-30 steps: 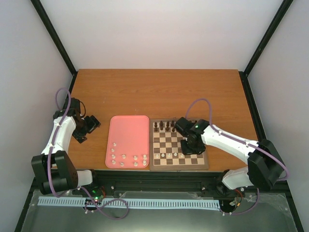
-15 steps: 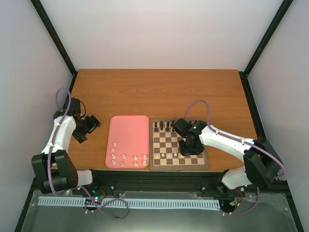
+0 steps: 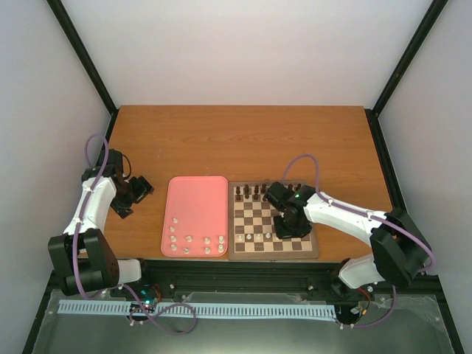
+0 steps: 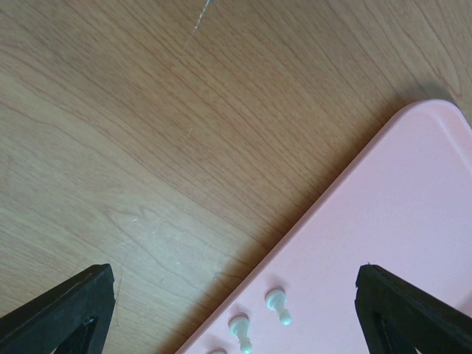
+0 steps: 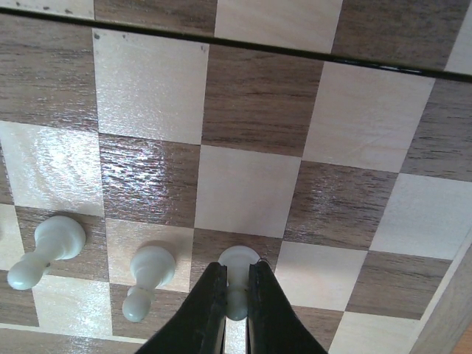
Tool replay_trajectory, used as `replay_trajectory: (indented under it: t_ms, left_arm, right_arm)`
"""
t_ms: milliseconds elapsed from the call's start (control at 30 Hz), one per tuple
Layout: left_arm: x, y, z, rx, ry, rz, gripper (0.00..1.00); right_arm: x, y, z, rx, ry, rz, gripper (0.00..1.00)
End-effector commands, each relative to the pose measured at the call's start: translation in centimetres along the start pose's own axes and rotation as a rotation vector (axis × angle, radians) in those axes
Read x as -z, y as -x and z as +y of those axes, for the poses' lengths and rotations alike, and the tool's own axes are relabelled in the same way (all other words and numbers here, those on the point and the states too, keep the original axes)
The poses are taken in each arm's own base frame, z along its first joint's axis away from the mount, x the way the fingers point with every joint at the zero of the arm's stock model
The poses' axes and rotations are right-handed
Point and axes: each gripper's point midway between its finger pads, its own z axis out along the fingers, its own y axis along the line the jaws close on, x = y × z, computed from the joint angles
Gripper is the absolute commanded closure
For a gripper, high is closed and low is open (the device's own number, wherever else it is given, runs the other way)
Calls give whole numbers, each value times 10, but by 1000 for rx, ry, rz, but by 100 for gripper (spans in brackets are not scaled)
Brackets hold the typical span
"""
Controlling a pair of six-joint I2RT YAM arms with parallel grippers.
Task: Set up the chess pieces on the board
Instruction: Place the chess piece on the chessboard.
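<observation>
My right gripper is shut on a small white pawn, whose base sits at a dark square of the board in its near rows. Left of it in the same row stand five more white pawns. From above, the right gripper hangs over the right half of the board. Several white chess pieces stand on the pink tray. My left gripper is open above the bare table left of the tray, with nothing between its fingers.
The pink tray lies just left of the board. Dark brown pieces line the board's far rows. The left arm sits over the table left of the tray. Black frame posts border the table.
The right arm has edged slightly left over the board, still holding the pawn. The left arm has not moved.
</observation>
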Motion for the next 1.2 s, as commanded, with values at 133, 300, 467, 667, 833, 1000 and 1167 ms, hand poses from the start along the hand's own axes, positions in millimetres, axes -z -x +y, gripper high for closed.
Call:
replay_trajectory:
  t_ms: [133, 300, 467, 667, 833, 1000, 1167]
  left_arm:
    - [0, 2, 0, 13, -9, -6, 0]
    - [0, 2, -1, 14, -11, -7, 0]
    - [0, 2, -1, 13, -12, -7, 0]
    - [0, 2, -2, 13, -14, -6, 0]
    - [1, 2, -2, 14, -15, -6, 0]
    - [0, 4, -4, 13, -19, -3, 0]
    - [-1, 5, -6, 11, -25, 2, 0]
  right_arm:
    - [-6, 0, -1, 5, -10, 4, 85]
    - [-2, 3, 0, 6, -5, -7, 80]
    - [6, 10, -1, -1, -20, -36, 74]
    - [17, 21, -5, -10, -60, -78, 70]
    - [30, 37, 4, -3, -48, -118, 68]
    - [58, 70, 31, 88, -35, -213, 67]
    - [83, 103, 109, 260, 61, -293, 56]
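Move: The white pawn stands between the right hand's closed fingers, directly under the hand point and about 1 cm below it. The next white pawn is some 3 cm to the left and level with it, another about 5 cm left. The row of dark pawns lies roughly 13 cm straight ahead, and the pink tray's middle about 25 cm left and 5 cm ahead. From the left hand, the held pawn is some 39 cm right, 11 cm back and 7 cm lower. The white pawn is let go on its square, sixth in the row, as the right fingers part to a bit under half open, the hand staying almost still. Then the hand lifts clear and speeds away up, forward and left, about 7 cm each way, over the board towards the dark pieces and the tray side, its fingertips swinging forward some 15 degrees. ##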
